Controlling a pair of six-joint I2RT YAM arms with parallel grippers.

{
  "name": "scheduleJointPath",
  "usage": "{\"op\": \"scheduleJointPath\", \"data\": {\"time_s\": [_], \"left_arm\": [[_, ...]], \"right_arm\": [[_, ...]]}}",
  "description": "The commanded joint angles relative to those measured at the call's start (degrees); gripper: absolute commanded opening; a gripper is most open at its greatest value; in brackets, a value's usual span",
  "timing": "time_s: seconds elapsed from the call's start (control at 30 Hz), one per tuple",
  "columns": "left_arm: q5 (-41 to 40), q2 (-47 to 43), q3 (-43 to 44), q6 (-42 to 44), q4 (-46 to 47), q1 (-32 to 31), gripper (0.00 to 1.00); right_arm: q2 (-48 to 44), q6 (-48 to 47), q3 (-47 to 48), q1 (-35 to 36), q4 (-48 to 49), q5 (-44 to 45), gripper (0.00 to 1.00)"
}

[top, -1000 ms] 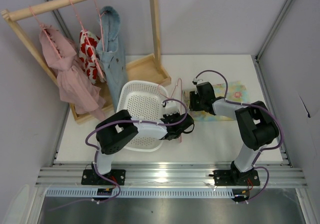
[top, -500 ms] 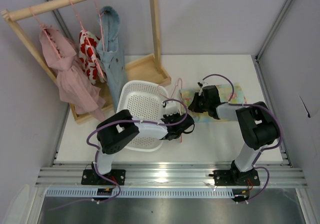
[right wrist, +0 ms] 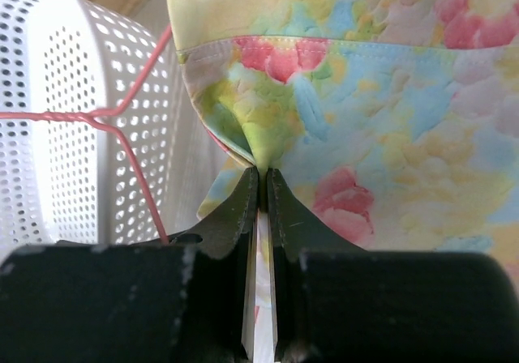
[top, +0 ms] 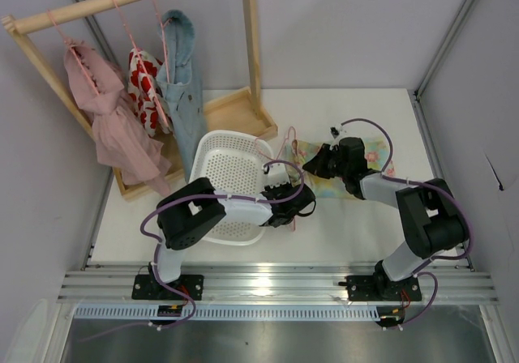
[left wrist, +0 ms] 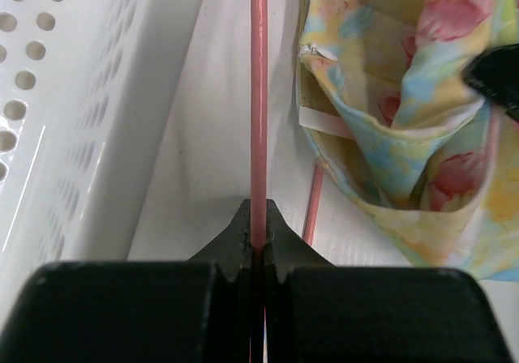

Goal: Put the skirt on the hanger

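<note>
The floral skirt (top: 375,152) lies on the table right of the basket; it also shows in the left wrist view (left wrist: 405,112) and the right wrist view (right wrist: 381,96). The pink wire hanger (top: 285,148) stands between basket and skirt, also seen in the left wrist view (left wrist: 259,96) and the right wrist view (right wrist: 122,128). My left gripper (top: 302,205) is shut on the hanger's wire (left wrist: 259,237). My right gripper (top: 318,162) is shut on a fold of the skirt's edge (right wrist: 259,172), lifting it beside the hanger.
A white perforated basket (top: 212,177) sits left of the hanger, close to my left arm. A wooden rack (top: 243,108) at the back left holds a pink garment (top: 109,124), a red-and-white one (top: 146,87) and a denim one (top: 182,87).
My right gripper has turned and drawn the skirt's edge leftward toward the hanger, bunching the cloth. My left gripper has kept its hold on the hanger in place.
</note>
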Motion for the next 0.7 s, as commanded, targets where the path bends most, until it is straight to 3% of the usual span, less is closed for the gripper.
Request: {"op": "scheduleJointPath", "data": {"time_s": [0.0, 0.33, 0.5, 0.53, 0.67], "left_arm": [[-0.15, 0.66, 1.36, -1.87, -1.73, 0.27, 0.00], [0.38, -1.72, 0.39, -0.91, -0.23, 0.10, 0.00], [-0.41, -1.81, 0.92, -0.20, -1.02, -0.08, 0.00], [-0.41, -1.89, 1.09, -0.11, -1.20, -0.08, 0.00], [-0.50, -1.98, 1.45, 0.07, -1.64, -0.08, 0.00]], "right_arm": [[-2.34, 1.85, -0.62, -0.31, 3.76, -0.88, 0.00], [3.72, 2.99, -0.80, 2.24, 5.69, -1.14, 0.00], [3.65, 3.78, 1.75, 2.95, 3.51, -3.78, 0.33], [3.03, 3.61, 2.79, 2.86, 1.06, -3.69, 0.46], [-0.92, 2.20, 6.22, 0.93, -6.94, -3.78, 0.61]]}}
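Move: The right hand pinches the skirt's near waist corner; from it the middle of the hanger's long bar lies about 3 cm left, 4 cm back and 5 cm below. The spread skirt's middle is some 8 cm to the right, level fore and aft and 6 cm lower; the white basket's is about 17 cm left, 5 cm back and 4 cm lower. The left hand still grips the bar, whose middle is about 3 cm straight ahead of it. The right hand lowers the skirt corner about 3 cm, moving left and back beside the hanger, and lets go. ##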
